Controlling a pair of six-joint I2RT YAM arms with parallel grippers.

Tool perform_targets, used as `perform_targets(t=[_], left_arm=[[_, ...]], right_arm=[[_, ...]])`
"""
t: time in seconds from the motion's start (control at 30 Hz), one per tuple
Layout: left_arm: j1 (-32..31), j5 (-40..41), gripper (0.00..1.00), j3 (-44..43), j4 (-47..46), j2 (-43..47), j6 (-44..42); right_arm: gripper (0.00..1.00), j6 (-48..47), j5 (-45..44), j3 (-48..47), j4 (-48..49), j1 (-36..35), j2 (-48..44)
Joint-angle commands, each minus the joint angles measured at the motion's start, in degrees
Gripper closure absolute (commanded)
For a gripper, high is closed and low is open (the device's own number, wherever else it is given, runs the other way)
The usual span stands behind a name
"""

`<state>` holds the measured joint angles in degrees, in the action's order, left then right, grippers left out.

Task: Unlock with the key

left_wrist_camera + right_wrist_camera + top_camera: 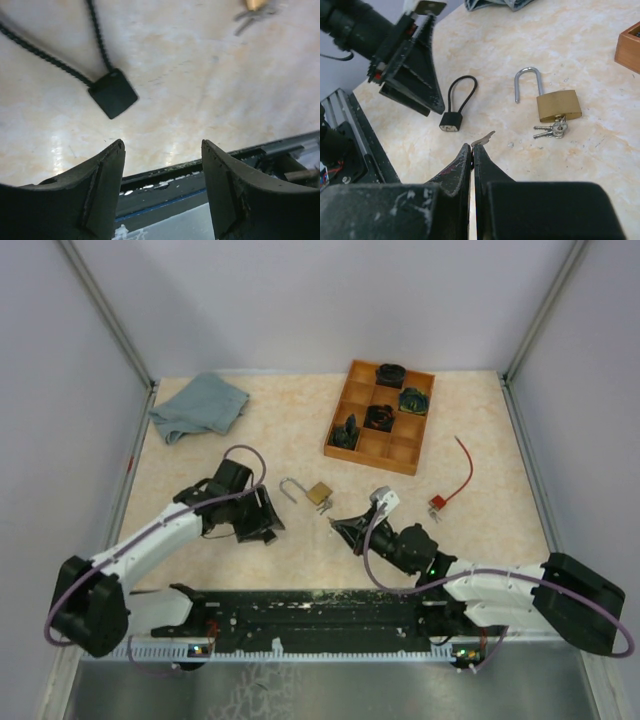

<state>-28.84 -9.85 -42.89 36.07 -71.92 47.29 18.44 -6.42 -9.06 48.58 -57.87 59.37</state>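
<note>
A small black lock (451,121) with a black cord loop lies on the table, its body (113,93) just beyond my left gripper (162,145). That gripper is open, with nothing between its fingers, and hovers beside the lock (268,536). My right gripper (472,147) is shut on a small silver key (483,138), whose tip sticks out past the fingertips and points toward the brass padlock. A brass padlock (559,105) lies to the right with its shackle swung open and a bunch of keys (551,131) at its base.
A wooden compartment tray (405,455) holding dark locks stands at the back right. A red-cabled lock (437,504) lies right of my right gripper (338,526). A grey-blue cloth (200,405) is at the back left. The black rail (320,610) runs along the near edge.
</note>
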Motion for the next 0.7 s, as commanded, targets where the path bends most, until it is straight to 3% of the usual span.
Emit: perform_targets(t=[0.0, 0.17, 0.37, 0.53, 0.67], left_arm=[[-2.62, -2.66, 0.32, 2.22, -8.74, 9.84, -3.97], [-6.47, -4.94, 0.34, 6.3, -21.74, 16.6, -5.68], [-13.1, -7.87, 0.41, 10.03, -40.0, 18.04, -9.12], [-13.44, -11.59, 0.54, 12.43, -51.49, 17.43, -8.81], [-13.43, -14.83, 0.58, 12.16, -55.77, 14.63, -7.48]], right_arm=[[1.0, 6.54, -4.29, -0.95, 7.31, 0.99, -0.58], [1.0, 11.19, -9.51, -0.07, 11.61, 1.0, -0.55], [1.0, 15.45, -12.18, -0.34, 15.31, 0.98, 0.65], [1.0, 16.55, -10.68, 0.65, 20.06, 1.0, 1.48], [1.0, 17.0, -9.66, 0.86, 21.34, 1.0, 1.9]])
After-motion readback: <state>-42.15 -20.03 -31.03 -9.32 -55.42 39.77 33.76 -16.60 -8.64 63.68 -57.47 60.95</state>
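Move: The key, held out from the shut right gripper, is about 13 cm to the left gripper's right, level with it front to back and some 7 cm higher. The black padlock lies about 6 cm below the left gripper, roughly 1 cm back and 1 cm left; the brass padlock is some 10 cm ahead, 10 cm right and 6 cm down. From the right hand, the open left gripper is about 15 cm left, 1 cm ahead and 7 cm lower. Lift the left gripper away from the black padlock and carry it right towards the held key, about 13 cm up and 11 cm across, swinging its fingers some 60 degrees from pointing down to nearly level, aimed rightward, while partly narrowing their gap. Meanwhile raise the right hand about 6 cm, easing slightly forward and rolling its left side up, with the key still pinched. ##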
